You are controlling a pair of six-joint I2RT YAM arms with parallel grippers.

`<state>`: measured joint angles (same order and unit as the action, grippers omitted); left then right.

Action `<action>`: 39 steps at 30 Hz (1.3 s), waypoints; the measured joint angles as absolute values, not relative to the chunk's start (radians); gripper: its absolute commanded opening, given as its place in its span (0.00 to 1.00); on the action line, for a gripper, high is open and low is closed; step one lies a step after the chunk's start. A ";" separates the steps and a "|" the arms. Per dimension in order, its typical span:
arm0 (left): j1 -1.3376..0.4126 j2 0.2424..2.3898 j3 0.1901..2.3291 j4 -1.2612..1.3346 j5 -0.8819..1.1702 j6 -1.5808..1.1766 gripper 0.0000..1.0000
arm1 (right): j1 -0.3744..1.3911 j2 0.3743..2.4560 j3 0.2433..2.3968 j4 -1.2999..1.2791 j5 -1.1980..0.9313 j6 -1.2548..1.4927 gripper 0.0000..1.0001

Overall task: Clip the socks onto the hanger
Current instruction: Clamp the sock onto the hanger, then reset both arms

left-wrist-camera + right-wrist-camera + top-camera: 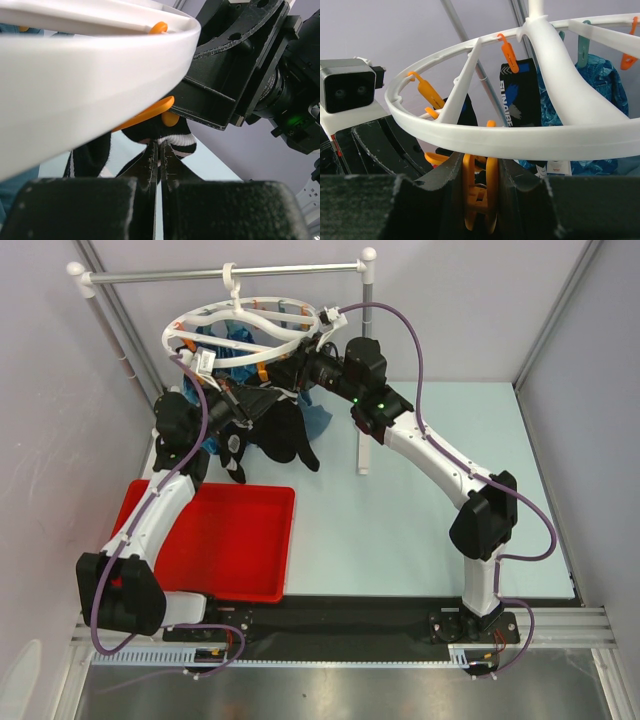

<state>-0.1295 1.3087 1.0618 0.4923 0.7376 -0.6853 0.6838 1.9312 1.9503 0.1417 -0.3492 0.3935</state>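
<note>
The white ring hanger (240,312) hangs by its hook from the rail. Under its near rim (75,85), my left gripper (160,149) is shut on the white-striped cuff of a black sock (176,138), held just below an orange clip (150,112). My right gripper (480,167) is shut on that orange clip (480,197) below the rim (520,140), squeezing its handles. More black socks (285,435) hang beneath the ring. Another sock with white lettering (517,95) is clipped at the far side.
A blue patterned cloth (600,95) hangs on the hanger's far side. The grey rail (220,277) stands on grey posts, one post (364,445) next to my right arm. A red tray (235,540) lies at the front left. Both wrists crowd together under the ring.
</note>
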 measured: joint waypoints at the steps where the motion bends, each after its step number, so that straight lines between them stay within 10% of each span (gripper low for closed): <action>1: -0.130 1.309 1.062 0.492 0.738 -0.687 0.00 | 0.684 1.931 1.951 0.142 -0.349 0.393 0.10; 23: -0.130 1.309 1.062 0.492 0.738 -0.693 0.02 | 0.695 1.911 1.951 0.142 -0.343 0.389 0.68; 27: -0.130 1.309 1.065 0.466 0.735 -0.685 0.30 | 0.697 1.903 1.950 0.134 -0.330 0.380 0.96; 31: -0.128 1.307 1.065 0.406 0.720 -0.669 0.55 | 0.698 1.882 1.934 0.124 -0.313 0.364 1.00; 39: -0.128 1.294 1.082 0.241 0.664 -0.620 0.61 | 0.698 1.803 1.856 0.094 -0.262 0.342 1.00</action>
<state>-0.1280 1.2938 1.0817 0.2409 0.6643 -0.6201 0.6983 1.8034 1.8557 0.0937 -0.2619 0.3424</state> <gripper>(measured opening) 0.602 0.995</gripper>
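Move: The right fingers are still squeezing the orange clip between them, right at their hand point. The same clip sits about 3 cm above and 2 cm ahead of the left hand, which keeps the black sock's striped cuff pinched. The earlier hung striped sock is some 5 cm to the left hand's left, 1 cm ahead and 8 cm below. The hanger ring's centre lies roughly 13 cm ahead, 6 cm left and 8 cm above the left hand. The clip is let go first: the right fingers spread wide off its handles while that hand eases up and back, then draws to the right, about 3 cm away in all. Only after the clip is free to bite do the left fingers open and release the sock's cuff, that hand sinking some 3.5 cm away beneath the ring, fingers tipping down about 10 degrees. ##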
